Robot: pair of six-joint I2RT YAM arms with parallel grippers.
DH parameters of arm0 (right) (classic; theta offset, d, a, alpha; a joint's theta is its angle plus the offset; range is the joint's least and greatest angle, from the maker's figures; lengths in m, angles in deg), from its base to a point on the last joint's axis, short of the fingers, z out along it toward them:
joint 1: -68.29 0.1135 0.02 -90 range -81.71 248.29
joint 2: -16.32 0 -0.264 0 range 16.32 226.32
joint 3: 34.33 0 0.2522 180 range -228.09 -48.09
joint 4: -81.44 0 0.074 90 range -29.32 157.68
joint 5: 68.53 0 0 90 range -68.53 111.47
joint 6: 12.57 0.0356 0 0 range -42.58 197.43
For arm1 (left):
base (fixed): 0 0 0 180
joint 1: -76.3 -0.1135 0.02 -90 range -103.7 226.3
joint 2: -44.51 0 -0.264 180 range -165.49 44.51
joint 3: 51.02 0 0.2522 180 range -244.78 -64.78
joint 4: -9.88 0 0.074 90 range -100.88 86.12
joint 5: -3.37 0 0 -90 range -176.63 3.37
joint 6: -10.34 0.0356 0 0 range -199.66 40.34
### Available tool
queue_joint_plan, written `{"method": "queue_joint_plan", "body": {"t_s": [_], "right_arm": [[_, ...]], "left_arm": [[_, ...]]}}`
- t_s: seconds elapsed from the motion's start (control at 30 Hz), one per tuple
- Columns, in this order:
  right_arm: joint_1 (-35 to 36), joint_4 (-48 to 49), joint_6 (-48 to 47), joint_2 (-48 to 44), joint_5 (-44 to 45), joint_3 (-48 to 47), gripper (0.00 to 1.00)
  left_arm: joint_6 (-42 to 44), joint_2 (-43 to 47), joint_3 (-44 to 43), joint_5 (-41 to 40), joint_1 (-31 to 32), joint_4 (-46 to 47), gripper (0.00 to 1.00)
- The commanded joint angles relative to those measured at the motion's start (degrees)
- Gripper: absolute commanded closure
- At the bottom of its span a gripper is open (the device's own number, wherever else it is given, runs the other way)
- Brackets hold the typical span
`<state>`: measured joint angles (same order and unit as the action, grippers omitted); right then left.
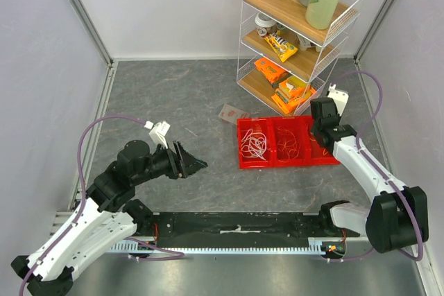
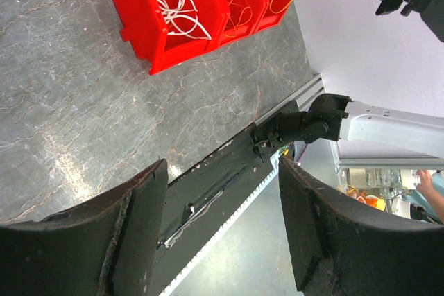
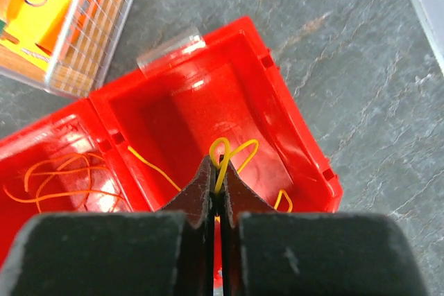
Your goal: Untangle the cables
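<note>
A red tray [image 1: 277, 163] with three compartments lies right of the table's middle. White cables [image 1: 253, 145] fill its left compartment and orange cables [image 1: 290, 145] the middle one. My right gripper [image 3: 218, 164] hangs over the right compartment [image 3: 291, 136], shut on a looped yellow cable [image 3: 239, 150]; another yellow strand [image 3: 152, 168] lies on the compartment floor. My left gripper [image 1: 198, 164] stands open and empty above bare table, well left of the tray. Beyond that gripper [image 2: 222, 171] in the left wrist view, the tray [image 2: 139, 19] and white cables [image 2: 177, 5] sit at the top.
A white wire shelf rack [image 1: 298, 32] with snack packs and bottles stands close behind the tray. A small flat packet [image 1: 232, 113] lies on the table left of the rack. A black rail [image 1: 236, 230] runs along the near edge. Walls close both sides.
</note>
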<state>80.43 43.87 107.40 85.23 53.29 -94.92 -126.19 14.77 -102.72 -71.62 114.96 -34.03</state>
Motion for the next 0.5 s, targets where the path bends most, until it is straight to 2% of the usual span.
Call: {"method": "queue_joint_plan", "body": {"t_s": [0.0, 0.07, 0.17, 0.2, 0.27, 0.37, 0.47], "right_arm": [[-0.10, 3.50, 2.63, -2.19, -1.93, 4.63, 1.00], [-0.28, 4.30, 3.16, -1.58, -1.58, 5.61, 1.00], [-0.45, 4.13, 2.55, 0.79, -1.58, 5.08, 0.93], [-0.45, 3.78, 1.76, 1.32, -2.01, 4.65, 0.88], [-0.45, 2.72, 0.00, 1.41, -3.85, 3.42, 0.70], [-0.54, 2.81, -1.49, -2.09, -5.88, 2.88, 0.50], [-0.36, 1.50, -2.64, -5.79, -8.25, 1.13, 0.38]], "left_arm": [[1.96, -1.02, -0.47, -0.15, 0.10, 1.32, 0.29], [1.79, -1.46, -0.65, 0.11, 0.11, 1.59, 0.29], [1.26, -1.73, -0.30, 0.81, 0.02, 2.64, 0.29], [1.08, -1.73, -0.21, 0.99, 0.02, 2.82, 0.29], [1.00, -1.73, 0.14, 1.43, -0.07, 2.91, 0.29], [1.17, -1.38, 0.84, 1.17, 0.02, 2.82, 0.29], [0.91, -1.90, 0.84, 0.99, 0.02, 3.60, 0.29]]}}
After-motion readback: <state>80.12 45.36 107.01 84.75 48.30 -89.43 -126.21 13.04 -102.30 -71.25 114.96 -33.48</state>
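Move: The empty right-hand compartment of the red tray lies under the right hand, which holds the yellow cable: its middle is about 3 cm ahead and 10 cm below. The orange cable, in the middle compartment, is some 14 cm to the left of that middle and level with it; the white cable, another 14 cm left. From the left hand the right-hand compartment is roughly 20 cm ahead, 54 cm right and 18 cm below. The yellow cable, already pinched in the right hand's closed fingers, is lowered about 4 cm into the tray's right-hand compartment, the hand easing back some 2 cm at first. Near the bottom the fingers open to a little over half and let go of the cable, the wrist tipping down only slightly, and the hand just starts to rise again. ##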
